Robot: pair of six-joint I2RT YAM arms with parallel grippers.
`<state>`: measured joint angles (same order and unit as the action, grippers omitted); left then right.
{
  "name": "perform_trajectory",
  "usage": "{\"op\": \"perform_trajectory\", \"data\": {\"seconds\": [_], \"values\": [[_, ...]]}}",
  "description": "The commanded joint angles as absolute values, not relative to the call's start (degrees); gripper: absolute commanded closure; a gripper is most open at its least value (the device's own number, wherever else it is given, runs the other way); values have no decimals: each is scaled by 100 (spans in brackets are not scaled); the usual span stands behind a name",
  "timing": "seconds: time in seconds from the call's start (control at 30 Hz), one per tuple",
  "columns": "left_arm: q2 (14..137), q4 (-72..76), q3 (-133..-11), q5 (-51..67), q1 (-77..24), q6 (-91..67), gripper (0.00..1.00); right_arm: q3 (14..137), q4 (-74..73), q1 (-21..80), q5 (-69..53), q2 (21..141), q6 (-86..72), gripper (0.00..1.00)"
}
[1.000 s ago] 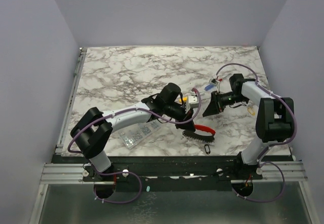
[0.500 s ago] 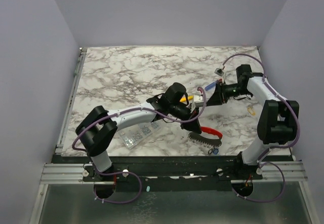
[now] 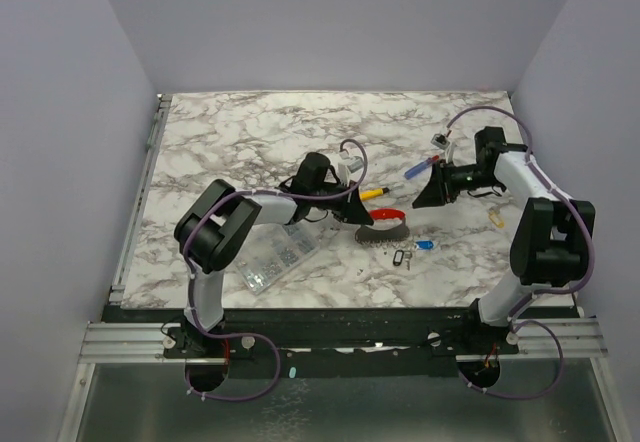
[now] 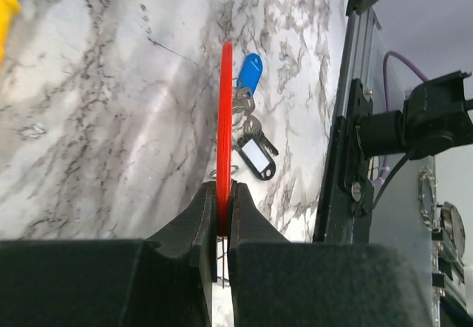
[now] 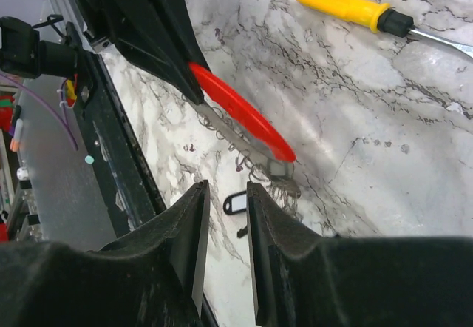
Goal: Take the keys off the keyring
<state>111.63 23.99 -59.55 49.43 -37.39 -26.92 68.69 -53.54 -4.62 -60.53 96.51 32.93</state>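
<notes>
The keyring (image 3: 388, 216) is a red curved band with a grey piece under it, lying at the table's middle. My left gripper (image 3: 363, 214) is shut on one end of the red band (image 4: 223, 105), jaws pinching it edge-on. A blue-tagged key (image 4: 250, 72) and a black-tagged key (image 4: 256, 157) lie right beside the band; whether they hang on it I cannot tell. They show on the table as the blue tag (image 3: 423, 245) and black tag (image 3: 403, 258). A yellow-tagged key (image 3: 495, 218) lies far right. My right gripper (image 3: 428, 198) hovers open and empty, right of the keyring (image 5: 240, 109).
A yellow-handled screwdriver (image 3: 372, 193) lies just behind the keyring, also in the right wrist view (image 5: 344, 5). A blue-and-red screwdriver (image 3: 418, 169) lies near the right gripper. A clear compartment box (image 3: 275, 260) sits under the left arm. The table's near edge rail (image 4: 347, 157) is close to the keys.
The left gripper has carried the keyring away from the near edge toward the middle, with the blue and black keys coming along. The right gripper has drawn back to the right and opened slightly.
</notes>
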Motion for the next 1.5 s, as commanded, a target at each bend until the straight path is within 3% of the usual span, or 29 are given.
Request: {"op": "perform_trajectory", "data": {"seconds": [0.0,0.03,0.17,0.43,0.53,0.63,0.73,0.83,1.03,1.17,1.47], "values": [[11162,3108,-5844,4714,-3642,-3065,100,6888,-5228,-522,-5863,9432,3237,65],[11147,3092,-5806,4699,-3631,-3041,98,6909,-5236,-524,-5846,9439,3239,64],[10942,2622,-5804,4495,-3564,-2694,67,7035,-5282,-551,-5807,9390,3254,55],[10354,510,-6588,3768,-3011,-1363,42,7515,-5331,-709,-5573,8950,3184,38],[10112,-60,-6877,3678,-2710,-948,25,7582,-5372,-818,-5572,8764,3207,31],[9972,-694,-7211,3613,-2356,-594,3,7594,-5315,-952,-5597,8633,3152,25],[9966,-1231,-7616,3750,-1857,-431,1,7567,-5217,-1080,-5688,8539,3078,18],[9973,-1701,-7988,3821,-1332,-236,1,7444,-4852,-1269,-5799,8361,2803,1],[10277,-2451,-8770,3867,-96,-99,1,6965,-3413,-1680,-5561,7930,1675,0],[10567,-3059,-9151,3220,529,287,1,6794,-2915,-1875,-5165,8027,1287,0],[9721,-2087,-7515,1788,543,497,1,6253,-2183,-2153,-4808,8826,1159,0]]}}
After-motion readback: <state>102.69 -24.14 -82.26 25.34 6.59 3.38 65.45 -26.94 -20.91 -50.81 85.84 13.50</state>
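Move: At the left fingers' tips, the red-handled keyring is still gripped by its left end; its middle lies about 4 cm to the right and 2 cm back, slightly below. From the same hand the yellow screwdriver lies some 8 cm ahead, the blue tag about 15 cm right and 7 back, and the black tag roughly 8 cm right and 10 back, all a few centimetres lower. From the right hand, the keyring's middle is about 11 cm left, 6 back and 6 below. Easing forward a couple of centimetres, the left hand opens its fingers wide and lets go of the keyring's red grip, then sweeps away left nearly 40 cm and forward 20, rising before it sinks partway, while its fingers swing round from pointing right towards forward and down. The empty right hand backs off too, about 12 cm right and 8 forward, rising and then partly sinking as it opens fully and turns clockwise. ##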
